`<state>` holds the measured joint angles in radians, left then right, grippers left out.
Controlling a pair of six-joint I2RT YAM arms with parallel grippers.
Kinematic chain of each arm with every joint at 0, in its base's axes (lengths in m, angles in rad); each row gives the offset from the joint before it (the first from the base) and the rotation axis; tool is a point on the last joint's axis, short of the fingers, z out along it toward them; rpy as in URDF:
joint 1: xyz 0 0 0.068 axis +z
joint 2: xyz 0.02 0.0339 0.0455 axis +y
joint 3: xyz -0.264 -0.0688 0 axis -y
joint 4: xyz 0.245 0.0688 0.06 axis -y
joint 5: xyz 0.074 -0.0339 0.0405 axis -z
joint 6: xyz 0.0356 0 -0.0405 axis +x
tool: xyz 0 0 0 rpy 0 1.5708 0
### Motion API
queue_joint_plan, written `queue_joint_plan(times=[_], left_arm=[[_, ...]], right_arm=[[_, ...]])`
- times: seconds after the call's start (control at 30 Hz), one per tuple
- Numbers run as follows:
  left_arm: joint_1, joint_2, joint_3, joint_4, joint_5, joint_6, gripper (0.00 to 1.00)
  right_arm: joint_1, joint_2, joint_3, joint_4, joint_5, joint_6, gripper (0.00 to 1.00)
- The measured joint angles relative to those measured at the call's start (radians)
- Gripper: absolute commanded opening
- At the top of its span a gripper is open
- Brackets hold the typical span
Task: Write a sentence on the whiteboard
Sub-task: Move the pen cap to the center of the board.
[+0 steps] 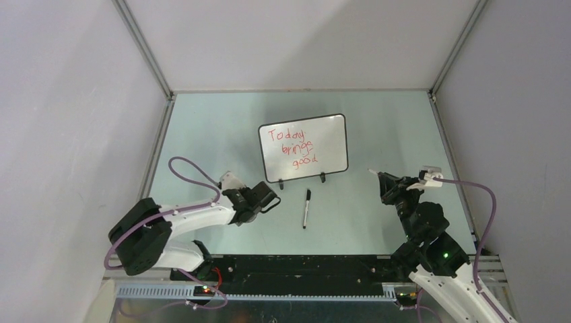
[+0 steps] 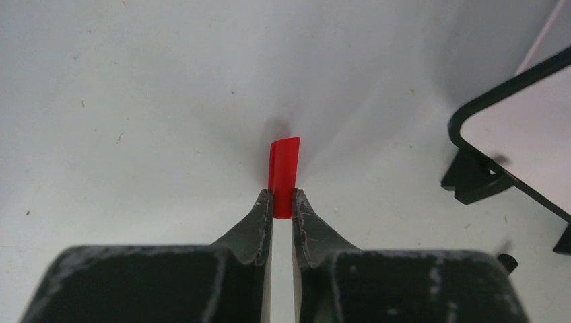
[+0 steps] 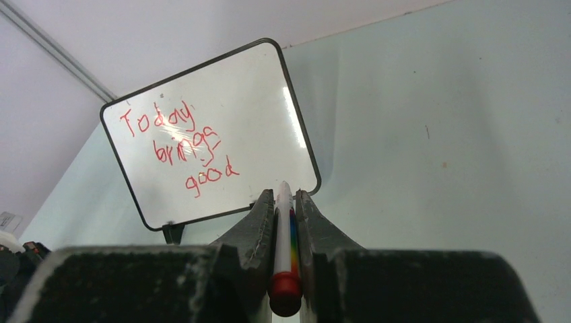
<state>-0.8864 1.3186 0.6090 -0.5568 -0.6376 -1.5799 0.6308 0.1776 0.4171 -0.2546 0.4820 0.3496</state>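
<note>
The whiteboard (image 1: 331, 138) stands upright on its two black feet in the middle of the table. On it is the sentence (image 1: 294, 148) in red, "Today brings good", in three lines. My right gripper (image 1: 379, 179) is to the board's right and raised, shut on a white marker (image 3: 284, 242) with a rainbow stripe and a red end. The marker's tip points toward the whiteboard (image 3: 262, 101) and stays clear of it, and the sentence (image 3: 178, 151) reads plainly there. My left gripper (image 1: 273, 200) is in front of the board's left foot, shut on a red cap (image 2: 283, 176).
A black pen (image 1: 306, 208) lies on the table in front of the board, between the two grippers. The board's lower left corner and foot (image 2: 475, 182) sit just right of my left gripper. Grey walls close the table in on three sides.
</note>
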Motion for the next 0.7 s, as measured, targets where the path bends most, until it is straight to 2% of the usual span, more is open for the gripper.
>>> queue_joint_plan(times=[0.1,0.33,0.5,0.7], left_arm=[[0.020,0.019,-0.013,0.031,0.029,0.008,0.25],[0.025,0.035,0.013,0.031,0.043,0.024,0.49],[0.027,-0.005,0.023,-0.020,0.017,0.095,0.50],[0.104,-0.121,0.023,-0.026,0.024,0.337,0.51]], right_arm=[[0.000,0.005,0.000,0.001,-0.011,-0.007,0.00],[0.000,0.010,0.000,0.003,-0.028,-0.011,0.00],[0.000,0.012,0.000,0.003,-0.037,-0.013,0.00],[0.000,0.024,0.000,0.006,-0.055,-0.014,0.00]])
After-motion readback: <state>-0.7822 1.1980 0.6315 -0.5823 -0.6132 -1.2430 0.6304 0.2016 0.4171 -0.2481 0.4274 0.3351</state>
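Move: The left hand still has the red pen cap between its fingertips, about 1 cm below the hand point and just over the bare table. From that hand, the black pen lies some 17 cm to the right and 1 cm back, and the whiteboard's middle is about 20 cm ahead and 16 cm to the right. From the right hand, the pen cap is roughly 38 cm to the left, about level fore and aft, and some 21 cm below. Sinking about 1 cm, the left hand opens, releasing the pen cap, then rises nearly 4 cm and veers left. ##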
